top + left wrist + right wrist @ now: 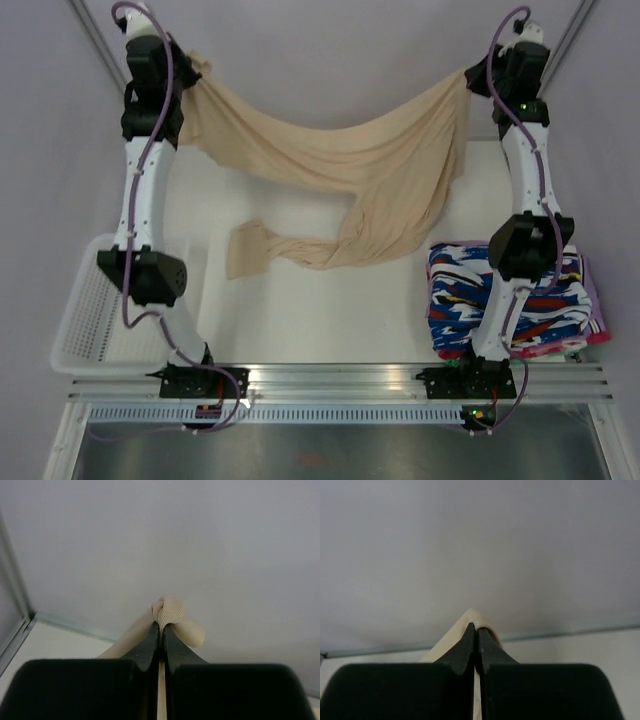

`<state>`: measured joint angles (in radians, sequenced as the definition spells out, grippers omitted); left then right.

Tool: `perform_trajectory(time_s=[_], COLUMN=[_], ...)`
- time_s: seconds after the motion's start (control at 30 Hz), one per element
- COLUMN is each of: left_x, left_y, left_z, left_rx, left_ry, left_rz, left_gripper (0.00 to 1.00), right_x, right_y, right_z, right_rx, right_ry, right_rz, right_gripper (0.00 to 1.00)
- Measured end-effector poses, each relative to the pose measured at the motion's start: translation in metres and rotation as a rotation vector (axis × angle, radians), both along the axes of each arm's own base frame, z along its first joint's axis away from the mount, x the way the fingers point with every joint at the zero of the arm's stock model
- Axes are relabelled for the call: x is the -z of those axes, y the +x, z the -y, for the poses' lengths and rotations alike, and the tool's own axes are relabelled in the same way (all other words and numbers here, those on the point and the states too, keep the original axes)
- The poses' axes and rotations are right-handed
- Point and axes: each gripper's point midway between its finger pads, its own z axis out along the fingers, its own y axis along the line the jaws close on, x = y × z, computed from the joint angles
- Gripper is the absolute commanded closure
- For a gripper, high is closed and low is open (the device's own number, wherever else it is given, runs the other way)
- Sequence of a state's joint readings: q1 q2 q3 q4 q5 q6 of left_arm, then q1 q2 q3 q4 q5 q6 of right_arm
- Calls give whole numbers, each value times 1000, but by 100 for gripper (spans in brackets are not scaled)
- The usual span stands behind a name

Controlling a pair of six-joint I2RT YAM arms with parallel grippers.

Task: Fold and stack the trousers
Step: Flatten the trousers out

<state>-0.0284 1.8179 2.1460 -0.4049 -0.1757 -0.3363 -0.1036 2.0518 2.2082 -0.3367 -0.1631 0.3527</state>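
Note:
The beige trousers [340, 170] hang in a sagging span between my two raised grippers at the far side of the table. One leg trails down onto the tabletop, its end at the middle left [250, 255]. My left gripper [190, 68] is shut on the trousers' left corner; in the left wrist view a knot of beige cloth [170, 612] bulges past the closed fingertips [161, 626]. My right gripper [474, 78] is shut on the right corner, and a fold of cloth [472, 617] peeks over its closed tips [476, 628].
A stack of folded blue, white, red and black patterned garments [455, 300] lies at the near right, partly under my right arm. A white mesh basket [85, 320] sits at the near left edge beside my left arm. Grey walls close the back.

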Motion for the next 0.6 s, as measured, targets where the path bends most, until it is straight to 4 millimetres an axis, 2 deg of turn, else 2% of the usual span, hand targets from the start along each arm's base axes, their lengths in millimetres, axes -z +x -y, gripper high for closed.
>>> perform_trajectory(time_s=[0.03, 0.1, 0.17, 0.27, 0.4, 0.47, 0.5, 0.53, 0.57, 0.6], left_x=[-25, -52, -70, -92, -127, -146, -144, -138, -127, -114], left_y=[22, 42, 49, 33, -12, -38, -51, -64, -75, -83], left_z=[4, 7, 6, 1, 3, 8, 12, 16, 20, 25], left_rx=[18, 29, 29, 25, 64, 97, 120, 144, 168, 191], left_ry=[-10, -16, -21, -24, -14, -6, -2, 2, 5, 7], left_rz=[74, 178, 256, 344, 435, 494, 497, 497, 476, 452], left_gripper=[98, 98, 98, 98, 98, 98, 98, 98, 98, 98], right_x=[-10, -33, -52, -85, -141, -154, -152, -140, -122, -96], right_y=[15, 37, 38, 14, -42, -67, -80, -92, -100, -107], right_z=[0, 1, 6, 14, 10, 3, 0, -4, -7, -10], right_rx=[-13, -33, -37, -22, -53, -78, -90, -106, -122, -132], right_ry=[12, 42, 69, 60, -29, -69, -83, -91, -96, -91], right_rz=[38, 130, 199, 282, 384, 416, 413, 389, 362, 311], right_gripper=[100, 100, 100, 100, 100, 100, 100, 100, 100, 100])
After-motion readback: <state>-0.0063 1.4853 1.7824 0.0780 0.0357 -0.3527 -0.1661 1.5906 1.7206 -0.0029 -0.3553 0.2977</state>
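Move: My hands hold the trousers stretched high above the table. The loose leg end lies on the table about 20 cm back and 9 cm right of my left hand, some 44 cm below. The white basket is roughly 37 cm back and 18 cm left of that hand. From my right hand, the leg end is about 27 cm back and 54 cm left, 36 cm down; the patterned clothes stack is some 43 cm back and 11 cm right. I fling the trousers with both hands, still pinching their corners: a short forward push of about 4 cm while rising, then a sharp pull back of some 13–15 cm. Both hands climb about 15 cm and tip their fingers up roughly 25 degrees, then start sinking again at the end, the right one more. ##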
